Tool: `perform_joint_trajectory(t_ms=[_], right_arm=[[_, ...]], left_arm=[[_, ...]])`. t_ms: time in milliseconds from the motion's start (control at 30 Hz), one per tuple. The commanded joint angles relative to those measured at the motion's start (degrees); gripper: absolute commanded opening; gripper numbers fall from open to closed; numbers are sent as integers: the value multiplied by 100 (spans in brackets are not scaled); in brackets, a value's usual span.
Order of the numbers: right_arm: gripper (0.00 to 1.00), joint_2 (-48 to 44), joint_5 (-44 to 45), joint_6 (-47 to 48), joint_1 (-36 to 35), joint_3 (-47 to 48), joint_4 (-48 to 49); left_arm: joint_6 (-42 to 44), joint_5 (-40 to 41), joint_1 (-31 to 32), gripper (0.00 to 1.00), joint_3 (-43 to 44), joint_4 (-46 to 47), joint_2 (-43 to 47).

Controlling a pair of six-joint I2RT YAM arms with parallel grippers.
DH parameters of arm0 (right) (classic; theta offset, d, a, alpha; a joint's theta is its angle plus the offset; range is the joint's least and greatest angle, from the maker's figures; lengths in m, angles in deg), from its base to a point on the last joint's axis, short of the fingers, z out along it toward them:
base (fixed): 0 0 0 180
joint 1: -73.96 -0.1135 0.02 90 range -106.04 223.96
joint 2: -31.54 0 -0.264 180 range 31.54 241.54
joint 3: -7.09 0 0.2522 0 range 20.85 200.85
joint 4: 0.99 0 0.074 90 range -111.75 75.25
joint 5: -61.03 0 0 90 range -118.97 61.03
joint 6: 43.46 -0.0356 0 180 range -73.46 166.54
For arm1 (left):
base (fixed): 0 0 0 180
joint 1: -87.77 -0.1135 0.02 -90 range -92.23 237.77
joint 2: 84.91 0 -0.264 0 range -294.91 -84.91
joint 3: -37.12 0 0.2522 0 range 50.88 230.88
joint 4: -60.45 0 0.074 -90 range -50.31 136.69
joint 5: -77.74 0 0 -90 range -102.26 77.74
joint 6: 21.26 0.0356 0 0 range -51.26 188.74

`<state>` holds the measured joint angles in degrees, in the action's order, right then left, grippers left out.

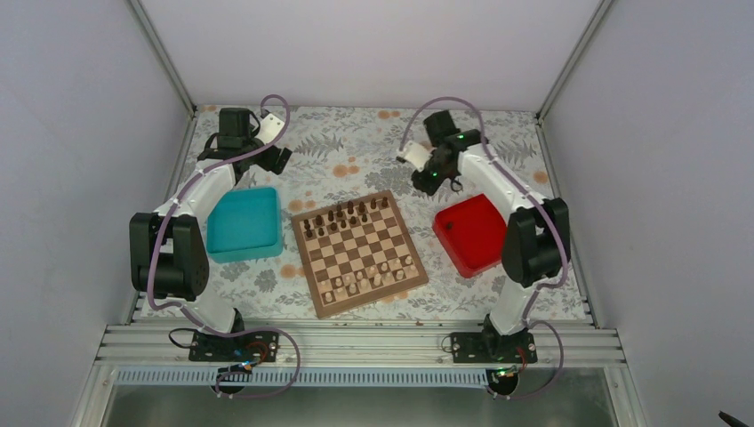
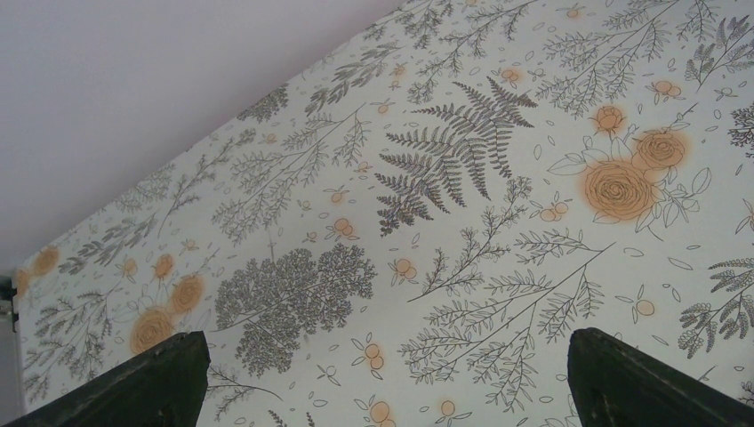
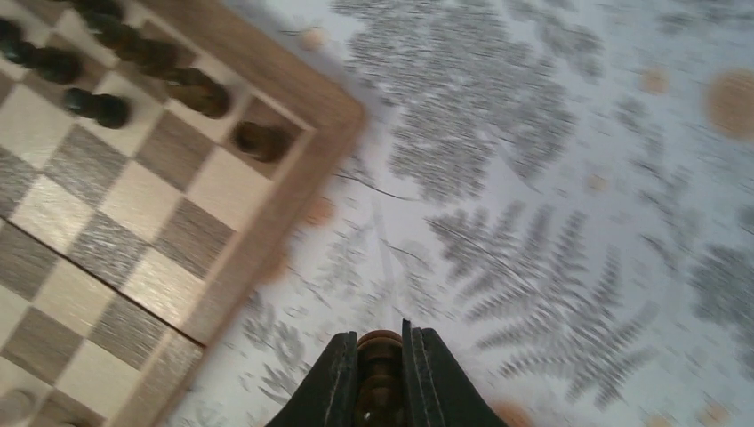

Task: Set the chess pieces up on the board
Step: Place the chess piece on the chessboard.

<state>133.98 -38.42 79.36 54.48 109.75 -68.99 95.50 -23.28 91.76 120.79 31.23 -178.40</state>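
Observation:
The board [image 1: 360, 250] lies mid-table. Dark chess pieces [image 1: 346, 216] stand on its far rows and pale chessmen on its near rows. My right gripper [image 1: 433, 174] hangs over the tablecloth beyond the board's far right corner. In the right wrist view it [image 3: 381, 345] is shut on a dark brown chess piece [image 3: 381, 360], with the board's corner [image 3: 298, 165] and several dark pieces [image 3: 200, 92] to the upper left. That view is blurred. My left gripper [image 1: 271, 160] is behind the teal tray. Its fingers [image 2: 147, 382] stand wide open over bare cloth with nothing between them.
A teal tray [image 1: 243, 223] sits left of the board and a red tray [image 1: 471, 234] right of it, under the right arm. Flowered cloth covers the table. Walls close in at the back and both sides.

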Motion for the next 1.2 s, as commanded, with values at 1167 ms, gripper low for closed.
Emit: perform_joint_trajectory(t_ms=[1167], right_arm=[[9, 1740, -331, -78, -1674, 504, 364]], left_arm=[[83, -118, 21, 100, -29, 134, 145]])
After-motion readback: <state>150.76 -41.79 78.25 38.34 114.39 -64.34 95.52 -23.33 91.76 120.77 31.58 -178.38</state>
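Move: The right hand already holds a dark pawn. The empty square for it, next in the pawn row, lies about 13 cm to the left, 4 cm back and some 12 cm below. The last placed pawn stands 3 cm left of that square and 1 cm nearer the base; the knight is 3 cm beyond it and 1 cm left, the corner rook 3 cm beyond and 2 cm right. From the left hand the square is about 24 cm right, 11 cm back, 15 cm below. Keeping the dark pawn pinched, the right hand swings about 13 cm left and sinks nearly 9 cm towards the empty square beside the last placed pawn. It draws back 5 to 6 cm on the way, then eases 2 cm forward with a slight lift before settling lower again. The wrist turns some 15 degrees counter-clockwise. ##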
